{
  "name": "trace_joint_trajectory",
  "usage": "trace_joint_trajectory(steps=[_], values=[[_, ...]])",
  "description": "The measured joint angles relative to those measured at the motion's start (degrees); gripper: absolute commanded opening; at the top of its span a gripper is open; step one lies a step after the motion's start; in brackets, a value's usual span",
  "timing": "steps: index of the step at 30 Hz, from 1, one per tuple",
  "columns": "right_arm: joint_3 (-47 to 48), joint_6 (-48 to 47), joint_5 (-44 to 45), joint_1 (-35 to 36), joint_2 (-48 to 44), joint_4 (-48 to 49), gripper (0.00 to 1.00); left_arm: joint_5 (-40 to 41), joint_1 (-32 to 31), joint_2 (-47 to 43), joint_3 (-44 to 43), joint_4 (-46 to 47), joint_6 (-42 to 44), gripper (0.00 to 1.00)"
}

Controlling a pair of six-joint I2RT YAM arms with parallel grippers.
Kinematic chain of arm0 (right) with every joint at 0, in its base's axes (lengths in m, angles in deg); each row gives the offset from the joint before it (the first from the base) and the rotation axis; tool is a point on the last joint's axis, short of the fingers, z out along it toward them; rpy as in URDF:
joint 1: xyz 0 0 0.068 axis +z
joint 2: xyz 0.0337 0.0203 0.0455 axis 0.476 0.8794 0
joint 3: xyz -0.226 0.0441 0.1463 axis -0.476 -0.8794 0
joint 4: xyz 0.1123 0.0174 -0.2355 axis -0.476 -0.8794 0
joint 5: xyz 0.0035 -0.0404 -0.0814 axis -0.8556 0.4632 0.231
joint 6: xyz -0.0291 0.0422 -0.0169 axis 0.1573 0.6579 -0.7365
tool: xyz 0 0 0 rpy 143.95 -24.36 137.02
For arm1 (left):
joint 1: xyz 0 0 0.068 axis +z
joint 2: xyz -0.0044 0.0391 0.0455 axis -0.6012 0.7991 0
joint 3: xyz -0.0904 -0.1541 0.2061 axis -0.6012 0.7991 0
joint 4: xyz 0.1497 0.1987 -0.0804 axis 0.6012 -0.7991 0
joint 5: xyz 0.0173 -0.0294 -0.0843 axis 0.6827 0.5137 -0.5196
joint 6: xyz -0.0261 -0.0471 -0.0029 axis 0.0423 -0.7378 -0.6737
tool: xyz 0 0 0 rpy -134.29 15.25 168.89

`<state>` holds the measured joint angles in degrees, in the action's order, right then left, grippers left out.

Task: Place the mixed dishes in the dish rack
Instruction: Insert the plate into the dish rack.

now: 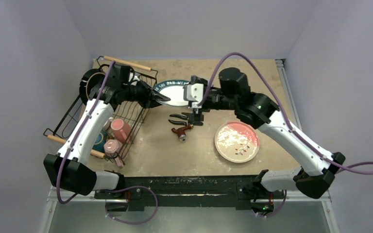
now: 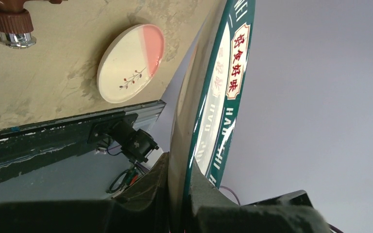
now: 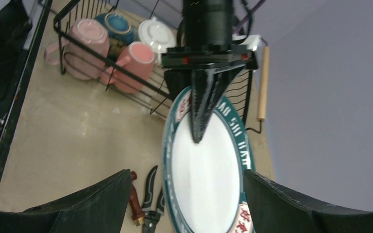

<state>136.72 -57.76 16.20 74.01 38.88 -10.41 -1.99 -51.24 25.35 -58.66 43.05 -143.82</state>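
My left gripper (image 1: 161, 98) is shut on the rim of the teal-patterned plate (image 1: 174, 93) and holds it on edge above the table, right of the dish rack (image 1: 73, 109). In the left wrist view the fingers (image 2: 150, 187) pinch the plate's rim (image 2: 223, 97). My right gripper (image 3: 187, 206) is open, its jaws wide on either side of the plate (image 3: 204, 170) without touching it; it sits at the plate's right edge (image 1: 193, 99). Two pink mugs (image 1: 120, 129) (image 1: 112, 146) lie in the rack. A cream and pink plate (image 1: 237, 141) lies flat at the right.
Black and red hand tools (image 1: 182, 125) lie on the table below the held plate. In the right wrist view the rack (image 3: 85, 58) holds pink mugs (image 3: 136, 60), a teal bowl (image 3: 119, 23) and a white piece (image 3: 158, 34); its wooden handle (image 3: 262, 82) is at the far end.
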Motion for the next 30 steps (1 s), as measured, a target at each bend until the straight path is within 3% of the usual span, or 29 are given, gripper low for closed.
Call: trace_joint_trajectory(steps=[4,8,11,12,13,16,19,22,26,30], values=[[0.0,-4.7,1.1,3.2,4.4,-3.4,0.7,0.3,0.0,-0.6,0.0,-0.1,-0.6,0.0],[0.0,-7.3,3.8,5.0,6.0,-4.3,0.43,0.4,0.0,-1.5,0.0,-0.1,-0.8,0.0],[0.0,-8.0,7.9,5.8,6.2,-3.6,0.15,0.3,0.0,-2.0,0.0,0.0,-0.6,0.0],[-0.1,-8.0,9.1,5.9,6.2,-3.1,0.03,0.3,0.0,-2.1,0.0,0.0,-0.4,0.08],[-0.1,-7.9,9.7,6.0,6.3,-2.9,0.0,0.4,0.0,-2.1,-0.1,0.0,-0.3,0.18],[-0.1,-8.3,10.6,6.6,6.8,-2.5,0.0,1.1,0.3,-2.2,-0.7,0.5,1.1,0.47],[-0.3,-6.7,12.1,6.6,7.8,-1.7,0.0,-0.5,0.5,-3.1,-0.7,1.7,3.0,0.6],[-0.2,-5.6,12.0,6.0,9.1,-2.4,0.0,-1.8,1.8,-5.2,-1.4,1.2,9.8,0.65],[2.4,-4.6,7.6,4.4,11.6,-7.8,0.0,3.3,3.3,-7.8,-6.1,-4.2,27.2,0.65],[4.1,-3.4,-2.3,0.6,11.9,-13.0,0.0,7.6,3.3,-21.3,2.8,1.3,48.5,0.63]])
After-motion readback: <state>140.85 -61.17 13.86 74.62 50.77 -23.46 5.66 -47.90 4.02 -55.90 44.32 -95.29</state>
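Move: The plate, still pinched at its left rim by the left hand, has its middle about 5 cm to that hand's right, 3 cm ahead and 4 cm lower; from the open right hand it is roughly 6 cm left, 2 cm ahead and 8 cm below. Well under the right hand, some 37 cm down, the shears lie 7 cm back and 1 cm left, the hammer 13 cm back and 3 cm left, and the clear box 5 cm ahead and 3 cm right. The right hand sinks about 5 cm while edging some 3 cm left to bring its open fingers over the plate's right-hand rim, shuts on it while the left hand still holds, then carries the plate roughly another 4 cm down, tilting a little. Once the right has its grip, the left hand opens wide and comes free of the rim, rising gently at first, then swinging quickly left, up and back towards the rack, some 9 cm in all, its wrist turning about 60 degrees. ##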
